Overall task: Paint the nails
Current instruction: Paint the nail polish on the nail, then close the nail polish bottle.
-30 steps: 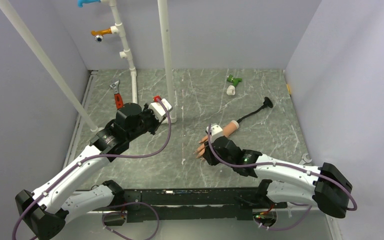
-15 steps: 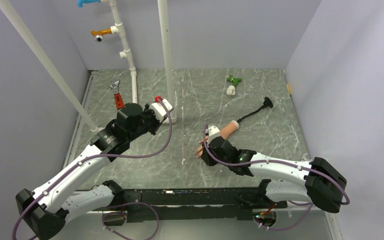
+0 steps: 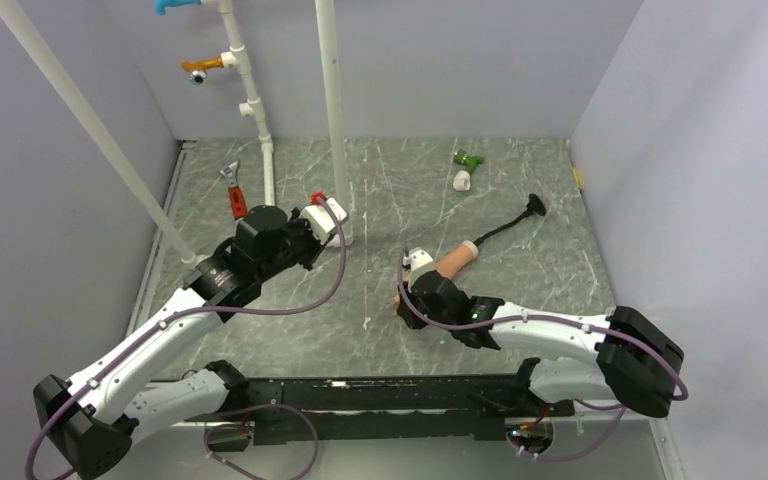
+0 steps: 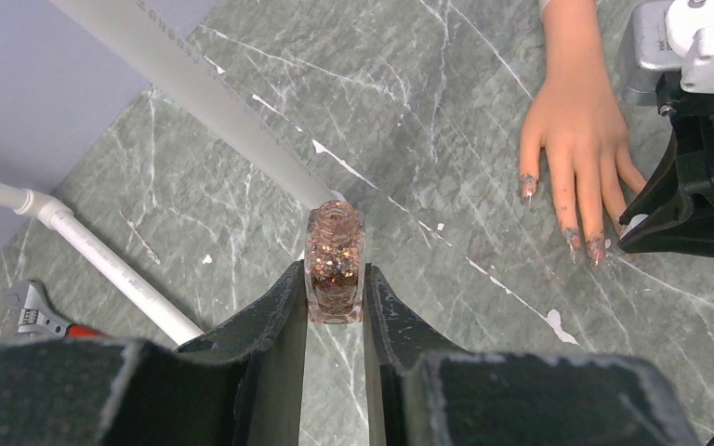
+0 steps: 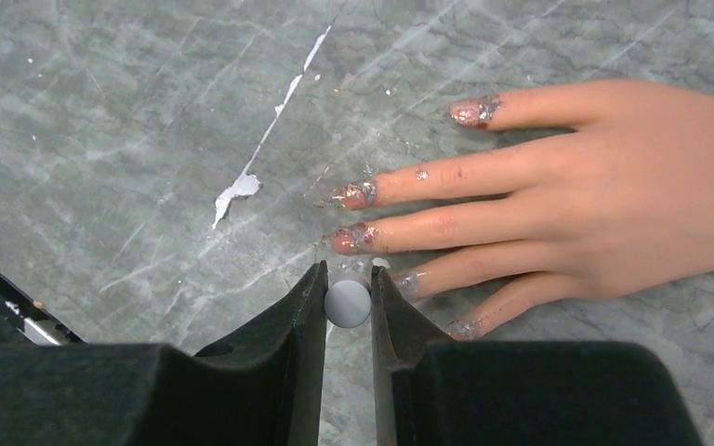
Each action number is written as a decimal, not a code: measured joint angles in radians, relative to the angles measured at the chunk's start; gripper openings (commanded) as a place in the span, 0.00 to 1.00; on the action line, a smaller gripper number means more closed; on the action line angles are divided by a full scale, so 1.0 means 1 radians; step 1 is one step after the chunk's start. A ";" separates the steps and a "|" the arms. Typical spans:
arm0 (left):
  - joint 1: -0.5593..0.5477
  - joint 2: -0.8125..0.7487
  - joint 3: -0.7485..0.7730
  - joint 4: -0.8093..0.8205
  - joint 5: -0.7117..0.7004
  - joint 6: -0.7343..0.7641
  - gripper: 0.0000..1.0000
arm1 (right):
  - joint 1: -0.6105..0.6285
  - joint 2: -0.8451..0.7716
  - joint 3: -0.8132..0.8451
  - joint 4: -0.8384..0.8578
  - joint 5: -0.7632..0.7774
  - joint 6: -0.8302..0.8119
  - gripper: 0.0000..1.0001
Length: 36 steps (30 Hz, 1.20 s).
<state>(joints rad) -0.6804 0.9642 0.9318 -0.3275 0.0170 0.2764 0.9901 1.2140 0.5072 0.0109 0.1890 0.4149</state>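
Note:
The peach mannequin hand (image 5: pixel 632 186) lies flat on the marbled table, fingers spread. Its nails (image 5: pixel 353 193) carry patchy glittery polish. My right gripper (image 5: pixel 348 288) is shut on a round grey cap (image 5: pixel 348 303), seen end-on just in front of the ring fingertip; whatever hangs under the cap is hidden. In the top view the right gripper (image 3: pixel 410 300) covers much of the hand (image 3: pixel 452 260). My left gripper (image 4: pixel 335 279) is shut on a small open bottle (image 4: pixel 335 265) of coppery glitter polish, held well to the left of the hand (image 4: pixel 581 130).
White pipes (image 3: pixel 332 120) stand at the back left, one just beyond the left gripper (image 3: pixel 320 215). A red-handled wrench (image 3: pixel 233 190), a green piece (image 3: pixel 468 159), a small white piece (image 3: pixel 462 180) and the hand's black bendy stand (image 3: pixel 508 225) lie farther back.
The right arm has shifted left, its gripper creeping a little down and left over the hand. The left arm and the bottle have not moved.

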 measured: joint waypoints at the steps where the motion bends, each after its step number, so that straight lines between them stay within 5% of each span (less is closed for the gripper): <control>1: 0.000 0.000 0.000 0.000 0.000 0.000 0.00 | 0.000 0.000 0.004 0.000 0.001 -0.002 0.00; 21: -0.002 0.000 0.000 0.000 0.015 0.000 0.00 | -0.066 -0.188 0.121 -0.097 0.061 -0.095 0.00; 36: -0.011 -0.050 0.000 0.000 0.264 0.044 0.00 | -0.195 -0.315 0.290 -0.116 -0.108 -0.128 0.00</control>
<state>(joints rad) -0.6918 0.9142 0.9318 -0.3279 0.2810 0.3202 0.7948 0.8993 0.7975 -0.1051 0.0807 0.2871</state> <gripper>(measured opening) 0.277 0.222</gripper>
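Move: The right hand holds the brush by its cap over the nails. The bottle it is taken to, in the left gripper, is about 8 cm ahead, 14 cm left and 20 cm higher. The ring-finger nail is some 3 cm ahead, 1 cm left and 4 cm below; the back of the fake hand is 10 cm ahead, 4 cm right and 5 cm below. From the left hand, the brush cap is 8 cm back, 14 cm right and 20 cm down. Right hand raises the brush about 20 cm from the nails, while left draws the bottle back and right. ##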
